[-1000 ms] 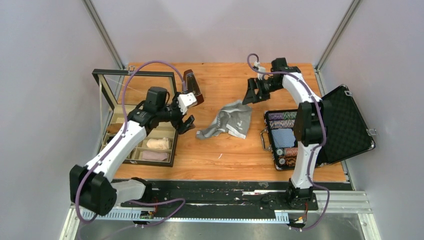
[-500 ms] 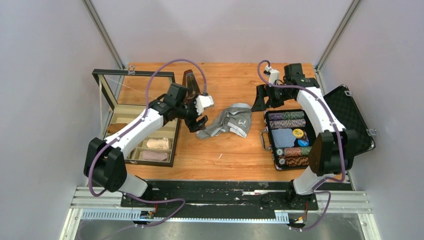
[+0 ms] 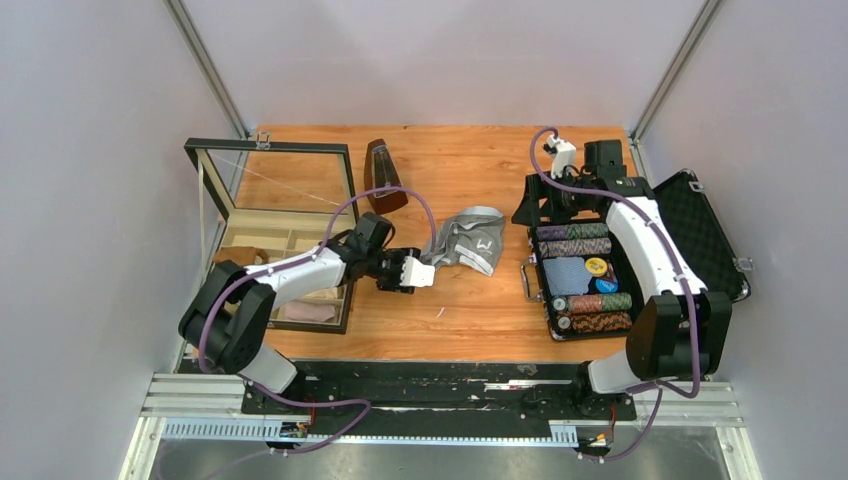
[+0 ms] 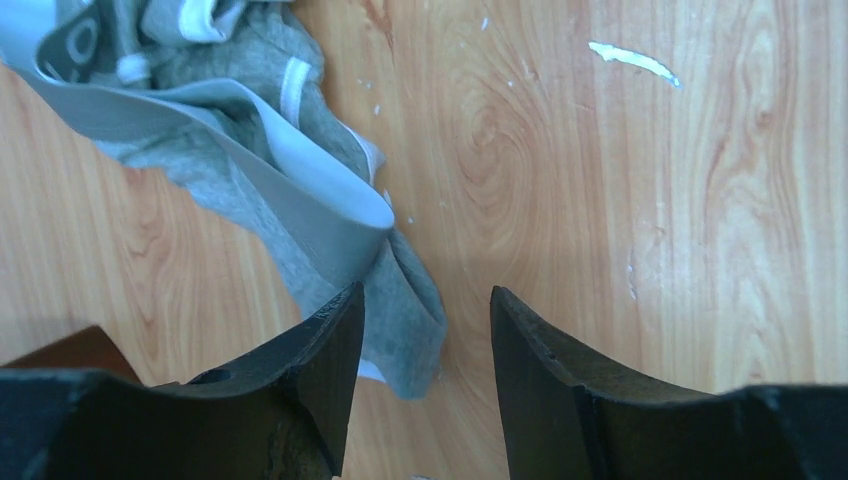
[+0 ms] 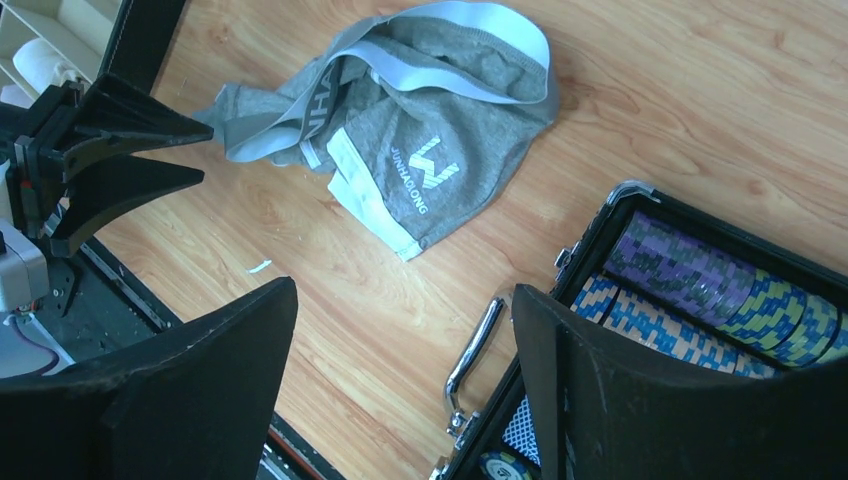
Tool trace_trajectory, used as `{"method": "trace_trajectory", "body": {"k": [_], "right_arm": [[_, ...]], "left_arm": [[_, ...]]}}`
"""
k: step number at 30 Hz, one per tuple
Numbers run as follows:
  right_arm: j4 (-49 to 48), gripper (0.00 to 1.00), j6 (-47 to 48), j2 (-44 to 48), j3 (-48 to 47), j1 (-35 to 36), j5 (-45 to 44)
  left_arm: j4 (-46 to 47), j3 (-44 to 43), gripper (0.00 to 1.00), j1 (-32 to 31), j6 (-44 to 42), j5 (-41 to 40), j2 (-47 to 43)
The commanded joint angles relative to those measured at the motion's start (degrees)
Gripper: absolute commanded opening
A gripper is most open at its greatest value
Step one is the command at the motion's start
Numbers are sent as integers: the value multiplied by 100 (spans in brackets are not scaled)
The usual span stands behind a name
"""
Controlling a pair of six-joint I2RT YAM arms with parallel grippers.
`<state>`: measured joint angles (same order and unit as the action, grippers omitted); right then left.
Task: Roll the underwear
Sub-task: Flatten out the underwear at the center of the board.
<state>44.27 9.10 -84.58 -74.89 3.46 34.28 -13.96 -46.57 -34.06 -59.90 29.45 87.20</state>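
Observation:
The grey underwear [image 3: 468, 240] lies crumpled on the wooden table, waistband with dark lettering on top. My left gripper [image 3: 428, 268] is low at its near-left corner. In the left wrist view the underwear [image 4: 250, 150] trails a folded corner into the gap of the left gripper [image 4: 425, 292], against the left finger [image 4: 320, 360]; the jaws stand apart, not pinching it. My right gripper [image 3: 527, 208] hovers open to the right of the cloth, over the case's far-left corner. From the right wrist the underwear [image 5: 430, 150] lies ahead of the empty right gripper [image 5: 405, 290].
An open black case [image 3: 622, 262] of poker chips sits on the right, lid [image 3: 700, 240] laid back, its metal handle [image 5: 475, 350] facing the cloth. A glass-lidded compartment box [image 3: 345, 300] with cloth rolls [image 3: 305, 312] stands left. A brown metronome [image 3: 383, 175] stands behind.
The left arm has swung down and right to the underwear's near-left corner, its jaws narrowing. The right arm has drawn back to the right over the case. The cloth has bunched slightly.

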Motion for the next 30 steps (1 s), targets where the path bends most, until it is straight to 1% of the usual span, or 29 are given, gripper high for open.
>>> {"method": "trace_trajectory", "body": {"k": [1, 2, 6, 10, 14, 22, 23, 24, 26, 28, 30], "right_arm": [[-400, 80, -238, 338, 328, -11, 22], [-416, 80, -256, 386, 390, -10, 52], [-533, 80, -328, 589, 621, -12, 49], [-547, 81, -330, 652, 727, -11, -37], [-591, 82, -306, 642, 748, -20, -136], [-729, 82, -291, 388, 777, -43, -270], [-737, 82, -321, 299, 775, -50, -257], [-764, 84, -360, 178, 766, -56, -252], [-758, 85, -471, -99, 667, -64, -253], [-769, 80, -501, -411, 516, -74, -168], [-798, 73, -397, -768, 301, -74, -80]], "left_arm": [[1143, 190, 58, -165, -264, 27, 4], [1517, 261, 59, -233, -227, -5, -2], [2390, 643, 58, -462, -114, -375, 93], [2665, 646, 55, -567, -22, -580, 302], [2884, 642, 50, -602, -108, -710, 416], [3123, 578, 30, -601, -293, -1033, 558], [3129, 569, 24, -601, -285, -1083, 556], [3152, 548, 21, -601, -248, -1113, 554], [3198, 488, 8, -597, -136, -1279, 530], [3190, 349, 1, -585, 63, -1388, 485], [3012, 91, 0, -494, 372, -1498, 419]]}}
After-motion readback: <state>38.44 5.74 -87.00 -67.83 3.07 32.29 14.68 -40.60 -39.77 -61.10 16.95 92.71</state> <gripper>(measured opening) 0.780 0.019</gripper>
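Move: The underwear's raised left waistband edge is about 4 cm ahead and 3 cm right of the left hand, slightly lower; the underwear's middle is some 5 cm ahead and 8 cm right. The metronome stands about 14 cm ahead and 6 cm left of the left hand. From the right hand the underwear's middle lies roughly 11 cm left, 1 cm back and 17 cm below. Left hand goes right, then forward about 5 cm and pinches the waistband; open right hand sinks 5 cm. ##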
